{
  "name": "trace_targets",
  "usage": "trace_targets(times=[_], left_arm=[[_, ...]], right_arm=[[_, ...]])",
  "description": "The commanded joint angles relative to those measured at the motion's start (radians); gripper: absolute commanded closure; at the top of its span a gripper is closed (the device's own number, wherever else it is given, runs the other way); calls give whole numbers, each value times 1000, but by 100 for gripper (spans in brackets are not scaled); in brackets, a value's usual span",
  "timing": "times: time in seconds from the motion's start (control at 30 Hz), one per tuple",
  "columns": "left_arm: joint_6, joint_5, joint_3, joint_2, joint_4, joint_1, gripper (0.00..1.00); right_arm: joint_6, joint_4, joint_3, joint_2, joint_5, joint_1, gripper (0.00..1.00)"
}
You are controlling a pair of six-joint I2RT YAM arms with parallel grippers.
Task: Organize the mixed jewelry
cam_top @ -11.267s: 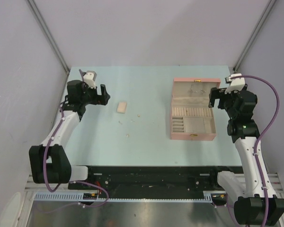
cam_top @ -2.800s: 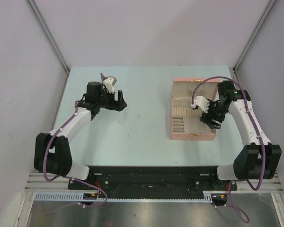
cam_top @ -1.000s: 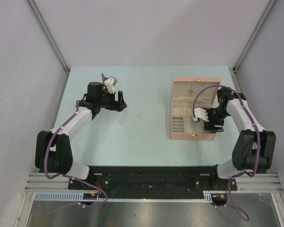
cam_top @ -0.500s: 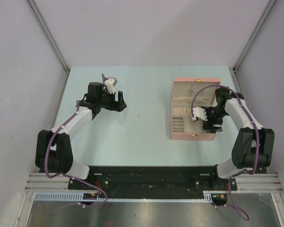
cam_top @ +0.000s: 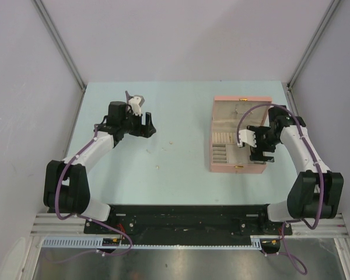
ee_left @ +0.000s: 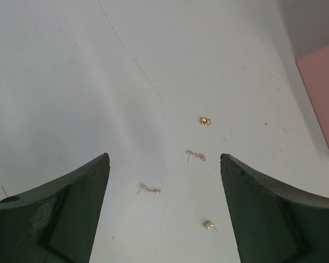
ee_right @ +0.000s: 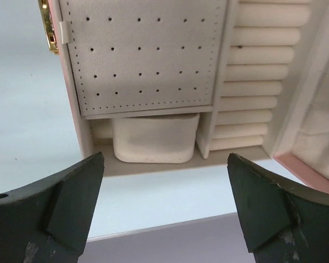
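Observation:
Mixed jewelry lies loose on the pale blue table: a gold stud (ee_left: 206,121), two thin chain earrings (ee_left: 196,156) (ee_left: 149,190) and another gold stud (ee_left: 209,224). From above they are mere specks (cam_top: 162,147). My left gripper (ee_left: 164,159) (cam_top: 144,129) hovers open over them, touching none. A small cream rectangular piece (ee_right: 156,137) lies in an end compartment of the open pink box (cam_top: 236,169). My right gripper (ee_right: 164,156) (cam_top: 261,143) hangs open just above that compartment, with nothing between its fingers.
Inside the box are a perforated cream panel (ee_right: 145,55) and a column of ring rolls (ee_right: 263,71); a gold clasp (ee_right: 44,24) is on its outer front. Its lid (cam_top: 241,111) lies open toward the back. The box's pink corner (ee_left: 324,93) shows right of the left gripper. Grey walls enclose the table.
The right gripper's jaws have stayed wide open and its wrist has shifted slightly toward the back over the box. The left arm has moved right and lower.

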Motion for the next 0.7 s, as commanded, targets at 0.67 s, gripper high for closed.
trace_targets(times=[0.67], left_arm=[[160, 62, 82, -35, -100, 9, 14]], right_arm=[[1216, 420, 9, -232, -450, -13, 0]])
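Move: The right hand, empty and open, hangs about 4 cm above the white case, now some 1 cm left of it in the jewelry box's right-hand compartment. The dotted panel is level with the hand and about 9 cm left, 4 cm lower; the ring rolls lie 8 cm ahead, 9 cm left. The far gold earring on the table is 6 cm ahead, 36 cm left of this hand, and about 8 cm right of the left hand, level in depth, 9 cm below. The right hand, already clear of the white case, climbs about 11 cm straight away from it while drifting some 6 cm left and, early on, about 3 cm forward, ending high over the dotted panel and the near edge of the ring rolls. As it goes the wrist rolls its left side up and turns clockwise, each by some 35 to 40 degrees, so that the fingers swing from nearly straight down to slanting down and forward-left; they stay wide open and touch nothing. ##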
